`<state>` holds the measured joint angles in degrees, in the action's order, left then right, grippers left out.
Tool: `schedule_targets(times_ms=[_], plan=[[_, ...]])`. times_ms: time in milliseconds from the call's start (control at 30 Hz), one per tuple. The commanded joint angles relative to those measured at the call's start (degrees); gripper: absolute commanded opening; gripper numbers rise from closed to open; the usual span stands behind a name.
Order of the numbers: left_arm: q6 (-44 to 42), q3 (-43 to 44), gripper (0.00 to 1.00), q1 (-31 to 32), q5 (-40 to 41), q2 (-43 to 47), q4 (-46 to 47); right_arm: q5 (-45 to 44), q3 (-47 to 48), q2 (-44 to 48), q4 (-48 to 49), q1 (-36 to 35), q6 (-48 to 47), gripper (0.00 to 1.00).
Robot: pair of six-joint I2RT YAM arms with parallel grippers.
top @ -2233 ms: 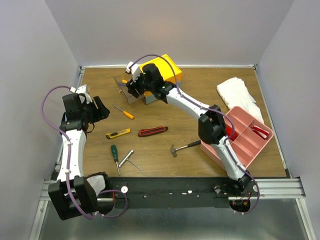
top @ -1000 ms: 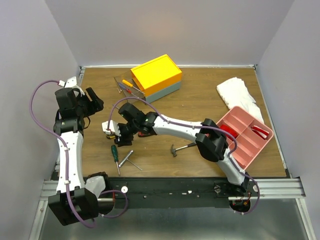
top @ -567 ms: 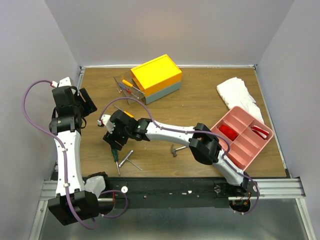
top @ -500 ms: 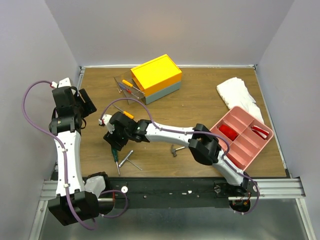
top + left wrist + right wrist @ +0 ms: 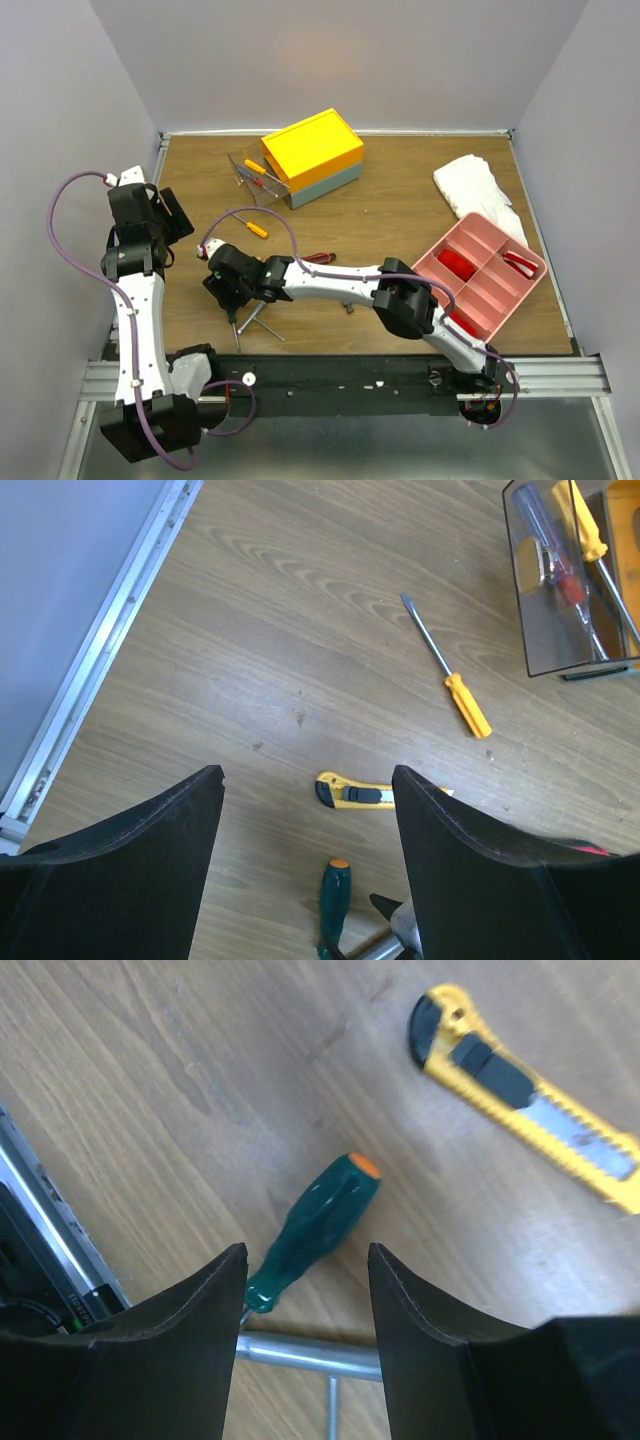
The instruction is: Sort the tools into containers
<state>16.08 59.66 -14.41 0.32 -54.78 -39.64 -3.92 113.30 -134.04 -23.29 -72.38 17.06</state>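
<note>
My right gripper [image 5: 228,292] is open low over the table's left front. In the right wrist view its jaws [image 5: 305,1255] straddle the lower end of the green-handled screwdriver [image 5: 315,1225], not closed on it. The silver T-shaped wrench [image 5: 310,1355] lies just below, and the yellow utility knife [image 5: 530,1100] lies above right. My left gripper [image 5: 165,215] is open and empty at the far left. Its view shows the orange screwdriver [image 5: 460,690], the yellow knife [image 5: 355,793] and the green screwdriver [image 5: 332,905]. The yellow-topped box [image 5: 312,150] stands at the back, its clear drawer [image 5: 255,175] pulled out with screwdrivers inside.
A pink divided tray [image 5: 480,270] sits at the right with red items in it, and a white cloth [image 5: 478,190] lies behind it. The red knife [image 5: 318,258] shows partly behind my right arm. The hammer is mostly hidden. A metal rail [image 5: 100,660] edges the table's left side.
My right arm swung from the drawer at the back down to the left front and lowered over the green screwdriver. My left arm drew back toward the left wall.
</note>
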Motion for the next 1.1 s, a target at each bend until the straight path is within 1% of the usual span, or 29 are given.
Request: schedule_targets(times_ms=[0,267,367,400,500,533,567,600,667,767,833,867,900,933,1067], plan=[[-1.57,-1.21,0.79,-0.26,2.58,2.31,-1.05,-2.31,1.75,-3.42,-2.02,-2.41,3.07,0.58],[-1.31,-1.56,0.79,-0.18,2.58,4.07,-1.23,-5.83,3.51,-7.81,-1.67,-4.0,2.98,0.52],[-0.7,-1.82,0.79,-0.18,2.59,4.69,-1.41,-5.57,2.9,-8.17,-0.45,-4.35,1.14,0.46],[-0.43,-1.83,0.79,-0.18,2.58,4.86,-1.49,-5.74,2.55,-8.17,-0.09,-4.35,0.7,0.42],[0.09,-1.74,0.79,-0.18,2.23,4.78,-1.76,-5.83,1.23,-7.29,2.37,-4.35,-2.64,0.24],[0.18,-1.65,0.79,-0.18,2.14,4.86,-1.58,-6.7,1.14,-6.59,3.33,-4.09,-3.69,0.2],[0.45,-1.39,0.79,-0.18,2.06,4.78,-1.5,-6.28,1.14,-6.07,3.69,-3.91,-4.05,0.14],[0.62,-1.13,0.79,-0.26,1.71,4.77,-1.5,-5.49,1.57,-5.45,4.12,-3.56,-4.4,0.05],[0.8,0.1,0.79,-0.26,1.44,4.51,-1.58,-3.03,2.1,-3.7,5.88,-2.51,-4.49,0.01],[0.54,2.39,0.79,-0.26,1.27,4.16,-1.58,3.64,3.77,-1.15,7.46,-0.4,-3.96,0.01],[-0.08,4.4,0.79,-0.26,1.09,3.98,-1.58,9.08,3.86,2.36,8.34,1.44,-5.01,0.01],[-0.34,5.02,0.79,-0.26,1.09,3.98,-1.41,9.98,3.6,3.51,8.26,2.23,-5.71,0.01],[-0.43,5.55,0.8,-0.26,1.09,4.07,-1.23,10.6,3.08,6.65,8.17,2.94,-6.59,0.01],[-0.52,6.34,0.8,-0.18,1.0,4.33,-0.45,11.73,2.38,8.08,8.35,4.6,-8.95,0.01],[0.53,7.31,0.8,-0.18,-0.22,5.21,2.89,11.57,-1.93,15.99,9.4,9.53,-14.59,0.01]])
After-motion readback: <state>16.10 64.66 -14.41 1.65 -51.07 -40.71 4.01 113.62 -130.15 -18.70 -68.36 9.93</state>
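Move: The right hand, still empty, hangs low above the green screwdriver, whose middle lies some 4 cm back, 1 cm to the left and 5 cm below. The T-shaped wrench sits beside it, about 6 cm to this hand's right and 5 cm back; the yellow cutter is roughly 7 cm ahead, neither left nor right. From the left hand the green screwdriver is about 14 cm back, 12 cm right and 21 cm down. Fingers pinch the green handle near its shaft end: the right hand first sinks about 4 cm while drawing back some 3 cm, then shuts its half-open fingers almost fully. Keeping the grip, it climbs about 10 cm, gathering speed, and swings roughly 5 cm forward towards the open drawer, the wrist rolling a little. The empty left hand, fingers wide, rises some 5 cm late on. ##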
